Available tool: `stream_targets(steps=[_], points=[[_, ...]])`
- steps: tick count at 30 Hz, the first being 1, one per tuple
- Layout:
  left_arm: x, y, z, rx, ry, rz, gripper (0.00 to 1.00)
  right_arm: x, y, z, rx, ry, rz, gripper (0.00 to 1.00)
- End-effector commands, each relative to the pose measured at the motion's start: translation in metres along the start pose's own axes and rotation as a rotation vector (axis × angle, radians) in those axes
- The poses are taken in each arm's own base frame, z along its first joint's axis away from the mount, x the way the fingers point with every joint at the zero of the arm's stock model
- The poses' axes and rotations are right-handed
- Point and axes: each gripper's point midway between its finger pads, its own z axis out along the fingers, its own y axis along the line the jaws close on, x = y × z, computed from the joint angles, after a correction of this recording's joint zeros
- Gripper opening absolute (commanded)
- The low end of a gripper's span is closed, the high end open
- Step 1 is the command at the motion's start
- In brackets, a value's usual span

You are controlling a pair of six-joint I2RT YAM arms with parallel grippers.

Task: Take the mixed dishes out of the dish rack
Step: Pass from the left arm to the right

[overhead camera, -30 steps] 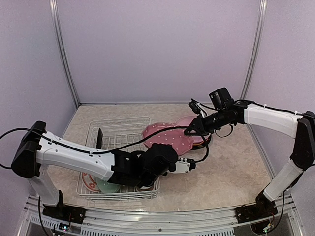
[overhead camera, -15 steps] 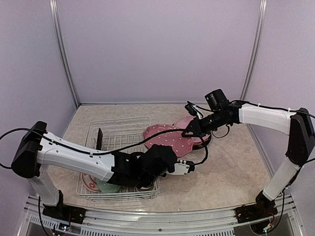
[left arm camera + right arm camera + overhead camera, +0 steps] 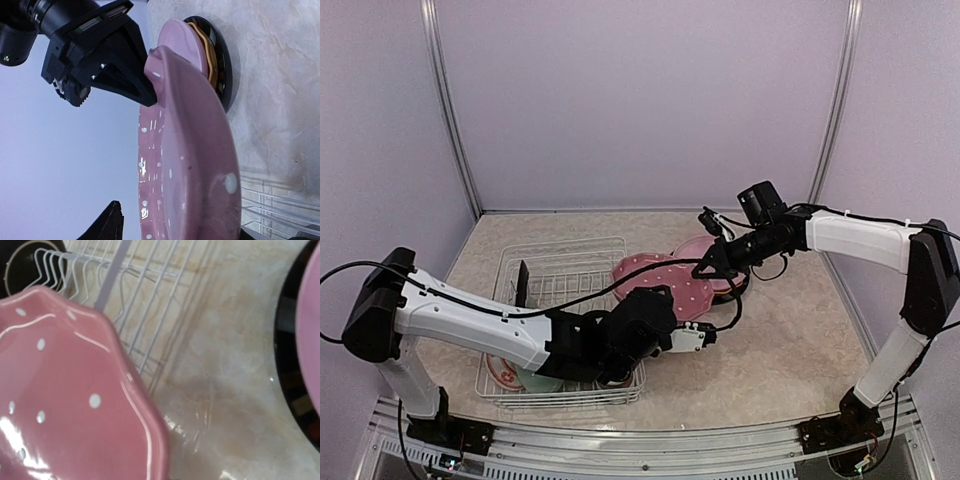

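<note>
A pink dotted plate (image 3: 665, 283) hangs tilted between both arms, just right of the dish rack (image 3: 560, 270). My right gripper (image 3: 706, 268) is shut on its far rim; the left wrist view shows those black fingers (image 3: 135, 85) pinching the edge. My left gripper (image 3: 698, 330) is at the plate's near edge, jaws open; one fingertip (image 3: 112, 220) stands clear of the plate (image 3: 190, 165). In the right wrist view the plate (image 3: 65, 390) fills the lower left, above the rack's wires (image 3: 150, 300).
A black plate (image 3: 732, 287) with a yellow and a plain pink plate (image 3: 705, 247) stacked on it lies right of the rack. A pale-green cup (image 3: 535, 378) and a red-patterned bowl (image 3: 500, 370) sit in the rack's near end. A black upright piece (image 3: 523, 283) stands inside it.
My right gripper has closed on the plate's far rim. My left gripper's jaws have spread apart from the near edge. The plate has hardly shifted.
</note>
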Motion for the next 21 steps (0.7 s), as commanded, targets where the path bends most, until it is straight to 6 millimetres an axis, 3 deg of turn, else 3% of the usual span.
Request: stream_targets(steps=[1, 6, 12, 16, 21], points=[[0.012, 0.049, -0.013, -0.116, 0.013, -0.185, 0.58, -0.025, -0.006, -0.025, 0.021, -0.110, -0.018, 0.00], [0.017, 0.046, -0.015, -0.098, 0.016, -0.208, 0.82, -0.051, -0.027, -0.052, 0.037, -0.210, 0.034, 0.00], [0.029, 0.048, -0.020, -0.071, 0.025, -0.303, 0.97, -0.078, -0.075, -0.082, 0.167, -0.312, 0.080, 0.00], [0.049, 0.049, -0.026, -0.013, 0.057, -0.441, 0.99, -0.100, -0.094, -0.099, 0.272, -0.381, 0.074, 0.00], [0.081, 0.067, -0.034, -0.001, 0.099, -0.648, 0.99, -0.113, -0.120, -0.099, 0.331, -0.414, 0.099, 0.00]])
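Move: My right hand pinches the polka-dot plate by its right edge; the plate's middle is some 11 cm to its left and 4 cm nearer me. The plate stack this goes to has its middle about 10 cm ahead of that hand, 2 cm right and 13 cm below. For my left hand, half open around the opposite edge, the plate's middle lies roughly 5 cm ahead and 11 cm right; the dish rack is centred about 15 cm left, 5 cm ahead and 13 cm below. I keep my right fingers shut on the plate and swing it away from my left hand, about 12 cm right and 11 cm forward nearly level, turning some 25 degrees clockwise, to bring it over the stack. My left fingers spread from half open to wide, coming free of the rim, and that hand backs off up and to the left, over the rack, rolling about 20 degrees left side down. ##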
